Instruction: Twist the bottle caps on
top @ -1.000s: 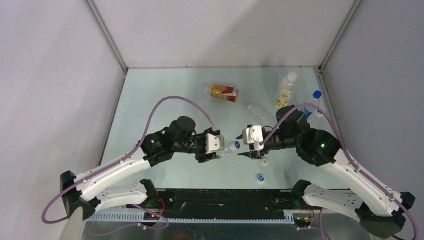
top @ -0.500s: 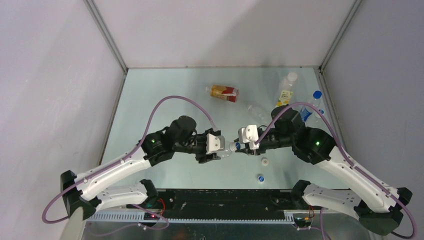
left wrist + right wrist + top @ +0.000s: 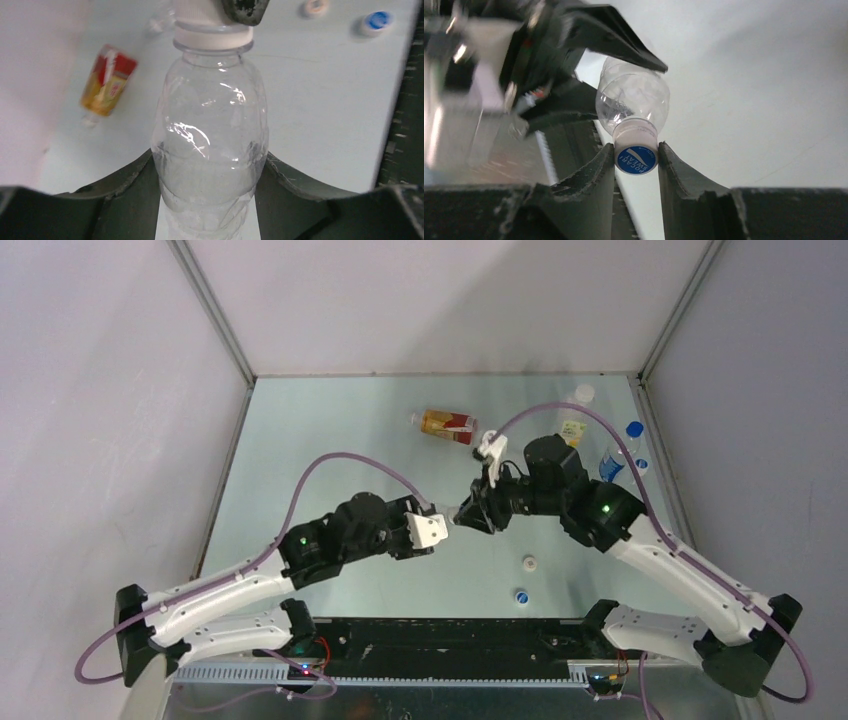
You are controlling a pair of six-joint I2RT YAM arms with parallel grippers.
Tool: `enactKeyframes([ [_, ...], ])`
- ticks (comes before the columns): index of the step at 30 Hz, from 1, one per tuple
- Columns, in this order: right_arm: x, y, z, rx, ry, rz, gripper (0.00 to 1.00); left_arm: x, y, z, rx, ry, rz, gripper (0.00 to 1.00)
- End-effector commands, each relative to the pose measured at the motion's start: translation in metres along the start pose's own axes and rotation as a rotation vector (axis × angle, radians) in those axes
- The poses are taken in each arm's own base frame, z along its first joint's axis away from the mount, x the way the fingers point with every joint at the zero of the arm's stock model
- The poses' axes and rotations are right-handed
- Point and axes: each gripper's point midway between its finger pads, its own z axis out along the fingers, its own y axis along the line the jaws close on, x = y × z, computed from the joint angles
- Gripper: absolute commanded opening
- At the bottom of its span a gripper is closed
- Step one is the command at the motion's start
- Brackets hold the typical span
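A clear bottle [image 3: 210, 140] is held off the table, gripped around its body by my left gripper [image 3: 209, 155], which is shut on it. Its neck points at my right gripper [image 3: 636, 146], whose fingers press both sides of the blue-topped bottle cap [image 3: 636, 159] sitting on the neck. From above, the two grippers [image 3: 445, 523] [image 3: 468, 512] meet nose to nose mid-table and hide the bottle. A white cap [image 3: 528, 562] and a blue cap [image 3: 520, 595] lie loose in front of them. The amber bottle [image 3: 448, 424] lies on its side further back.
A yellow-labelled bottle [image 3: 573, 425] and a blue-labelled bottle [image 3: 615, 460] stand at the back right, partly behind my right arm. Grey walls close in the table's left, back and right sides. The black base rail [image 3: 440, 635] runs along the near edge.
My right gripper swung in to the bottle's neck, rolled over and closed on the cap. The left gripper with the bottle shifted slightly away from the near edge.
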Motion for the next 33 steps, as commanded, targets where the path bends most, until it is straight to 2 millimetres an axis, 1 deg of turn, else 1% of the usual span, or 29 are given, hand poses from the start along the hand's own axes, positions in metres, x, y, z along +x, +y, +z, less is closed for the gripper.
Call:
enactKeyframes([
  [1,-0.014,-0.013,0.016,0.085,-0.052,0.681,0.0,-0.042,0.058,-0.016,-0.4,-0.135,0.115,0.0],
  [3,-0.022,-0.014,0.023,0.075,-0.089,0.918,0.0,-0.044,0.061,-0.019,-0.469,-0.125,0.158,0.0],
  [5,-0.025,-0.017,0.026,0.085,-0.117,1.034,0.0,-0.043,0.062,-0.019,-0.519,-0.098,0.201,0.0],
  [7,-0.03,-0.02,0.026,0.095,-0.141,1.103,0.03,-0.039,0.061,-0.019,-0.547,-0.073,0.233,0.0],
  [8,-0.032,-0.02,0.026,0.095,-0.15,1.113,0.05,-0.039,0.059,-0.017,-0.542,-0.073,0.239,0.0],
  [10,-0.038,-0.02,0.023,0.082,-0.174,1.091,0.11,-0.034,0.055,-0.014,-0.524,-0.065,0.246,0.0],
  [11,-0.04,-0.019,0.022,0.075,-0.183,1.041,0.21,-0.033,0.053,-0.013,-0.512,-0.066,0.249,0.0],
  [12,-0.043,-0.018,0.018,0.07,-0.198,0.997,0.27,-0.028,0.052,-0.012,-0.501,-0.05,0.252,0.0],
  [13,-0.043,-0.021,0.016,0.08,-0.203,0.914,0.39,-0.027,0.05,-0.011,-0.486,-0.05,0.241,0.0],
  [14,-0.044,-0.02,0.01,0.081,-0.215,0.862,0.45,-0.022,0.051,-0.011,-0.476,-0.026,0.235,0.0],
  [15,-0.042,-0.022,0.008,0.091,-0.217,0.742,0.55,-0.019,0.047,-0.008,-0.441,-0.027,0.214,0.0],
  [16,-0.045,-0.021,0.001,0.09,-0.23,0.672,0.59,-0.012,0.048,-0.009,-0.417,0.004,0.201,0.0],
  [17,-0.041,-0.023,-0.002,0.101,-0.221,0.543,0.66,-0.012,0.043,-0.006,-0.379,-0.007,0.175,0.0],
  [18,-0.043,-0.022,-0.008,0.102,-0.231,0.472,0.69,-0.007,0.043,-0.007,-0.355,0.01,0.162,0.0],
  [19,-0.041,-0.021,-0.014,0.101,-0.225,0.334,0.73,-0.008,0.035,-0.005,-0.298,-0.012,0.148,0.0],
  [20,-0.039,-0.021,-0.017,0.099,-0.22,0.265,0.75,-0.005,0.034,-0.007,-0.275,-0.003,0.135,0.0],
  [21,-0.038,-0.017,-0.022,0.08,-0.216,0.138,0.78,-0.006,0.029,-0.005,-0.224,-0.027,0.113,0.0],
  [22,-0.034,-0.013,-0.024,0.061,-0.207,0.068,0.79,-0.005,0.025,-0.007,-0.187,-0.02,0.096,0.0],
  [24,-0.028,0.008,-0.032,-0.066,-0.198,-0.218,0.83,-0.013,0.009,-0.007,-0.06,-0.053,0.075,0.0],
  [25,-0.024,0.015,-0.037,-0.093,-0.19,-0.273,0.84,-0.013,0.007,-0.008,-0.036,-0.054,0.067,0.0],
  [26,-0.018,0.021,-0.039,-0.133,-0.179,-0.371,0.84,-0.019,-0.002,-0.01,0.03,-0.071,0.061,0.0],
  [27,-0.016,0.024,-0.042,-0.139,-0.177,-0.42,0.84,-0.02,-0.004,-0.011,0.054,-0.075,0.054,0.0],
  [28,-0.01,0.025,-0.043,-0.15,-0.158,-0.496,0.84,-0.026,-0.012,-0.013,0.111,-0.097,0.051,0.0],
  [29,-0.007,0.026,-0.043,-0.154,-0.149,-0.53,0.84,-0.024,-0.015,-0.013,0.138,-0.088,0.042,0.0],
  [30,-0.001,0.027,-0.042,-0.159,-0.124,-0.59,0.83,-0.03,-0.02,-0.015,0.172,-0.109,0.041,0.0],
  [31,0.001,0.029,-0.042,-0.162,-0.116,-0.62,0.82,-0.029,-0.022,-0.014,0.192,-0.099,0.037,0.0],
  [32,0.005,0.03,-0.041,-0.167,-0.094,-0.666,0.81,-0.033,-0.024,-0.015,0.21,-0.111,0.039,0.0],
  [33,0.005,0.03,-0.041,-0.168,-0.089,-0.684,0.8,-0.033,-0.025,-0.014,0.222,-0.104,0.037,0.0],
])
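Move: The right fingers already pinch the blue-topped white cap on the bottle's mouth, right at their hand point; the left hand grips the bottle, with that cap about 3 cm ahead, 7 cm right and 6 cm above it. On the table, some 22 cm below the right hand, a loose white cap lies about 16 cm right and 4 cm back, a loose blue cap about 14 cm right and 10 cm back. Right twists cap some 55 degrees, then opens and retreats back and right; left swings bottle forward and back. ##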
